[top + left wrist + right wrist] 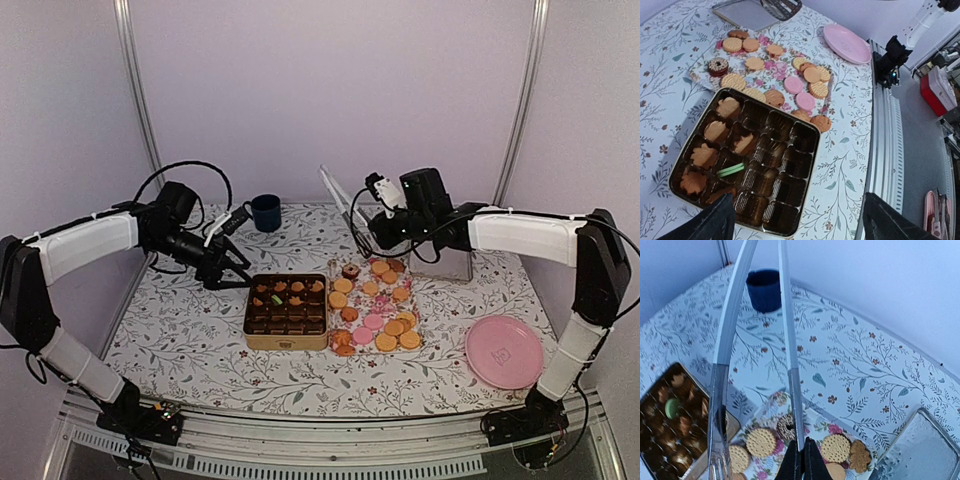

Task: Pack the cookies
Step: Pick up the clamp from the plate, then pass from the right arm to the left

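The cookies, mostly golden with a few pink and one dark ring, lie spread on a floral mat. Left of them stands a gold tin with a brown compartment tray; its back compartments hold several cookies, one of them green. My left gripper hovers open at the tin's left side with nothing between its fingers. At the mat's far edge my right gripper is shut on one arm of long silver tongs, which slant up and away.
A pink plate sits at the front right. A dark blue cup stands at the back. A flat silver lid lies right of the mat's far end, under my right arm.
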Controlling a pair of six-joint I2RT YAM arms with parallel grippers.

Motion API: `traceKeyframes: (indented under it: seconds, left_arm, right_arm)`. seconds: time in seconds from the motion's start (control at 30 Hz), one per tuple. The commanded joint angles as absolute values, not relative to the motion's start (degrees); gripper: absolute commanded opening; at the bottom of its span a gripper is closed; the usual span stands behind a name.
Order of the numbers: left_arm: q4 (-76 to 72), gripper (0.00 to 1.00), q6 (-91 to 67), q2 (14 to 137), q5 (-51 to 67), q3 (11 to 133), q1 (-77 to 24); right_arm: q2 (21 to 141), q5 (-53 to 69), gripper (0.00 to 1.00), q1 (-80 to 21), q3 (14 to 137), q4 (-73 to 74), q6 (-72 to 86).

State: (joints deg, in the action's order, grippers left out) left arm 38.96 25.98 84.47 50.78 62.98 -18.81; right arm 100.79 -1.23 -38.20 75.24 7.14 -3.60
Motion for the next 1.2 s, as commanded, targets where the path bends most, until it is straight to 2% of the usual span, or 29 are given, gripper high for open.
traceKeyframes:
  seconds: [0.0,0.17,0.47,0.67,1.17]
  left_arm:
    - [36.4,0.89,20.95,86.3,58.0,67.91,-21.44]
    - [30.45,0.89,11.86,86.32,67.36,71.67,-22.17]
    - [11.03,0.84,-7.55,81.7,75.52,67.4,-24.49]
    - [3.74,0.75,-15.15,80.71,78.36,65.04,-24.63]
    - [-14.8,0.47,-30.52,81.15,80.54,59.35,-24.61]
  right_arm:
    - [92.5,0.15,0.0,-42.2,66.7,-14.88,7.9]
    - [89.92,-5.2,0.0,-49.86,57.26,-42.05,16.0]
    - [100.73,-3.31,0.0,-56.43,64.99,-57.08,22.46]
    - [106.18,0.09,0.0,-57.12,68.88,-59.22,25.29]
    - [111.18,4.45,0.0,-57.97,72.65,-61.0,25.23]
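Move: From the left hand, open and empty, the middle of the clamp is about 21 cm to the right, 15 cm ahead and 8 cm higher. The box of cookies stands some 7 cm right, 2 cm back and 13 cm below it, the mug 24 cm ahead and 2 cm right. From the right hand, already gripping the clamp, the left gripper is about 26 cm left, 11 cm back, roughly level; the plate of cookies lies 10 cm back, 2 cm right, 15 cm below. Still pinching one arm of the clamp in its shut fingers, the right hand carries the clamp some 16 cm left, 14 cm up and 11 cm back towards the left gripper, rolling nearly 60 degrees so its fingers level out. The left hand rises some 14 cm and shifts right to meet it, levels its fingers too, and closes them to about half-open beside the clamp's metal ends; whether they touch isn't clear. ##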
